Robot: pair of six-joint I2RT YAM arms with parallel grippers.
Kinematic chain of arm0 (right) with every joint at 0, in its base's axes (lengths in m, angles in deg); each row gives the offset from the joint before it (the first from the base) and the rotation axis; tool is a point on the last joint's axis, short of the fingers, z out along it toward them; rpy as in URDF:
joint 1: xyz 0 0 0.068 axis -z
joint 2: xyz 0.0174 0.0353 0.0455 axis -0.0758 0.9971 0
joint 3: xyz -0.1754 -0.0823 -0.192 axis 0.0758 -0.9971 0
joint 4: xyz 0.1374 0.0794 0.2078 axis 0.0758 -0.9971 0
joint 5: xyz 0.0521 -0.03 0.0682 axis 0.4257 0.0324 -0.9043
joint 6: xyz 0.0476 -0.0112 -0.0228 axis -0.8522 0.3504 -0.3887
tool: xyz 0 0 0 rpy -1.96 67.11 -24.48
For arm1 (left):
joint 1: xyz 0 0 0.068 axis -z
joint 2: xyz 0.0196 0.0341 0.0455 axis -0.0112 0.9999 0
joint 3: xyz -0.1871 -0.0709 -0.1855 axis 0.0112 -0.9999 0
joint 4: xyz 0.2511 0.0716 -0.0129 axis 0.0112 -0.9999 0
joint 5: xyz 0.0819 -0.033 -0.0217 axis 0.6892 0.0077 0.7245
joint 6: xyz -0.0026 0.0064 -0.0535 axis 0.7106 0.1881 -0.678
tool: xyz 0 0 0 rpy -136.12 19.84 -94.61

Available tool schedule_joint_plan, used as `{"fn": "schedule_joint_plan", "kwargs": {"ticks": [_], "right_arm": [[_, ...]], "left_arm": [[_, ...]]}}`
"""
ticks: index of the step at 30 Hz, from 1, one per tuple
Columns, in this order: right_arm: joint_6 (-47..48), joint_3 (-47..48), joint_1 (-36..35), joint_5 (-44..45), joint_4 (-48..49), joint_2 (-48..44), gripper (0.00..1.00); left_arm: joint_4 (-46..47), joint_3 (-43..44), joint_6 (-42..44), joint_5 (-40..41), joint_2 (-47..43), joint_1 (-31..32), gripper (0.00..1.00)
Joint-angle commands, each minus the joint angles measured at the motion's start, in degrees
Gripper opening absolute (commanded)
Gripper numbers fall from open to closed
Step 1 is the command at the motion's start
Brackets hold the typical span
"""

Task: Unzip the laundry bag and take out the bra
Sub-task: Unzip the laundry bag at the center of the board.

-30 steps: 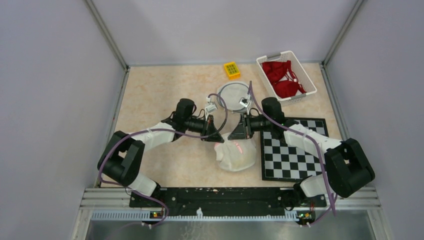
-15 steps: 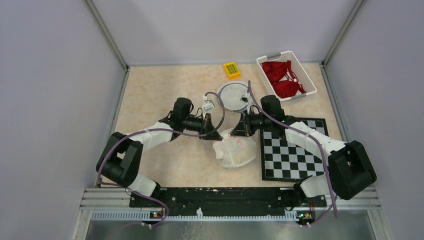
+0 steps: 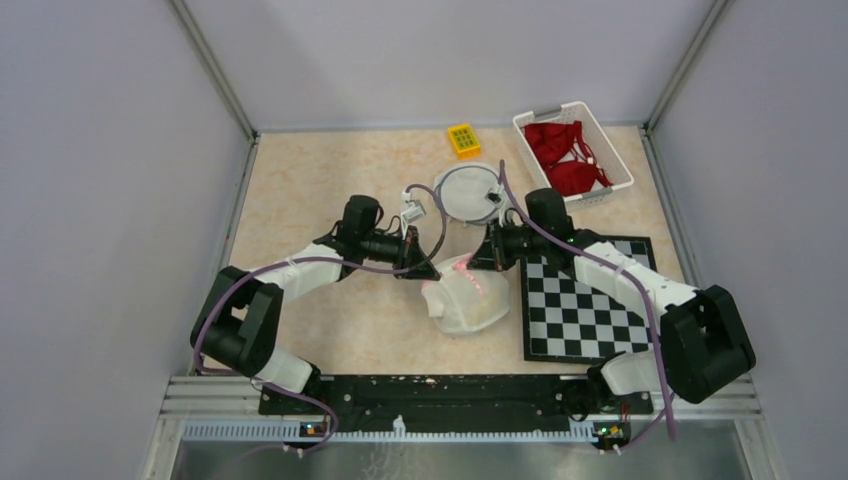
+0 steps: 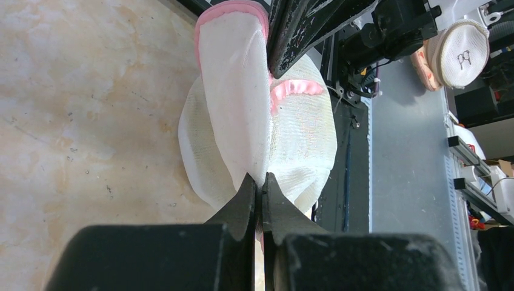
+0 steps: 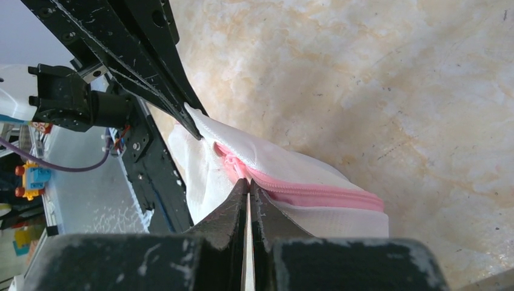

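The white mesh laundry bag (image 3: 466, 303) lies between my two arms, its pink zipper (image 5: 315, 195) still closed along the top edge. My left gripper (image 4: 260, 179) is shut on a fold of the bag's mesh (image 4: 237, 103) at its left corner, seen from above as the left gripper (image 3: 427, 271). My right gripper (image 5: 248, 183) is shut on the pink zipper pull at the left end of the zipper; from above the right gripper (image 3: 480, 262) sits at the bag's far edge. The bra is hidden inside the bag.
A white basket (image 3: 604, 131) holding red garments stands at the back right. A round white mesh item (image 3: 466, 190) and a yellow block (image 3: 463, 140) lie behind the grippers. A checkerboard (image 3: 585, 300) lies right of the bag.
My right gripper's jaws have closed on the zipper pull. Both grippers and the bag have shifted slightly away from the arm bases.
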Motion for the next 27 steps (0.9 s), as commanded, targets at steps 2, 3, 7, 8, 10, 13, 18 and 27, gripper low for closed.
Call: {"fn": "schedule_joint_plan", "kwargs": {"ticks": [2, 3, 7, 8, 10, 13, 18, 27], "right_arm": [[1.34, 1.64, 1.79, -1.67, 0.24, -1.59, 0.0], [1.01, 1.48, 1.69, -4.21, 1.24, -1.27, 0.0], [-0.97, 2.58, 0.91, -11.13, 2.52, 2.21, 0.02], [-1.63, 2.67, 0.83, -11.63, 3.15, 2.78, 0.05], [-2.89, 2.71, 0.64, -11.74, 4.64, 3.42, 0.13], [-3.43, 3.33, 0.13, -11.71, 5.23, 3.86, 0.23], [-4.36, 3.69, -0.05, -12.0, 5.94, 4.48, 0.34], [-4.4, 5.02, -1.11, -11.04, 6.49, 5.62, 0.34]], "left_arm": [[-1.83, 0.66, 3.71, -1.34, -2.82, -0.55, 0.0], [-2.13, 0.93, 4.25, -1.19, -3.07, -0.58, 0.0], [-3.01, 2.23, 5.02, -1.8, -3.3, -0.09, 0.0], [-3.09, 2.54, 5.05, -1.94, -3.2, 0.09, 0.0], [-3.31, 2.98, 5.22, -2.14, -3.14, 0.48, 0.0], [-3.49, 3.18, 5.31, -2.13, -3.25, 0.74, 0.0], [-3.45, 3.23, 5.49, -2.05, -3.38, 0.87, 0.0], [-5.51, 4.82, 8.88, -1.61, -2.7, 2.45, 0.0]]}}
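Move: The right hand pinches the pink zipper pull; the zipper slider is about 2 cm to its left and 1 cm back. The laundry bag's body hangs some 7 cm back and 6 cm below, and the round white case lies 15 cm ahead, 1 cm right and about 11 cm below. From the left hand, which pinches the bag's edge, the slider is about 4 cm right and 2 cm ahead. The right hand moves some 3 cm left and back, fingers opening around the zipper pull; the left keeps pinching. ##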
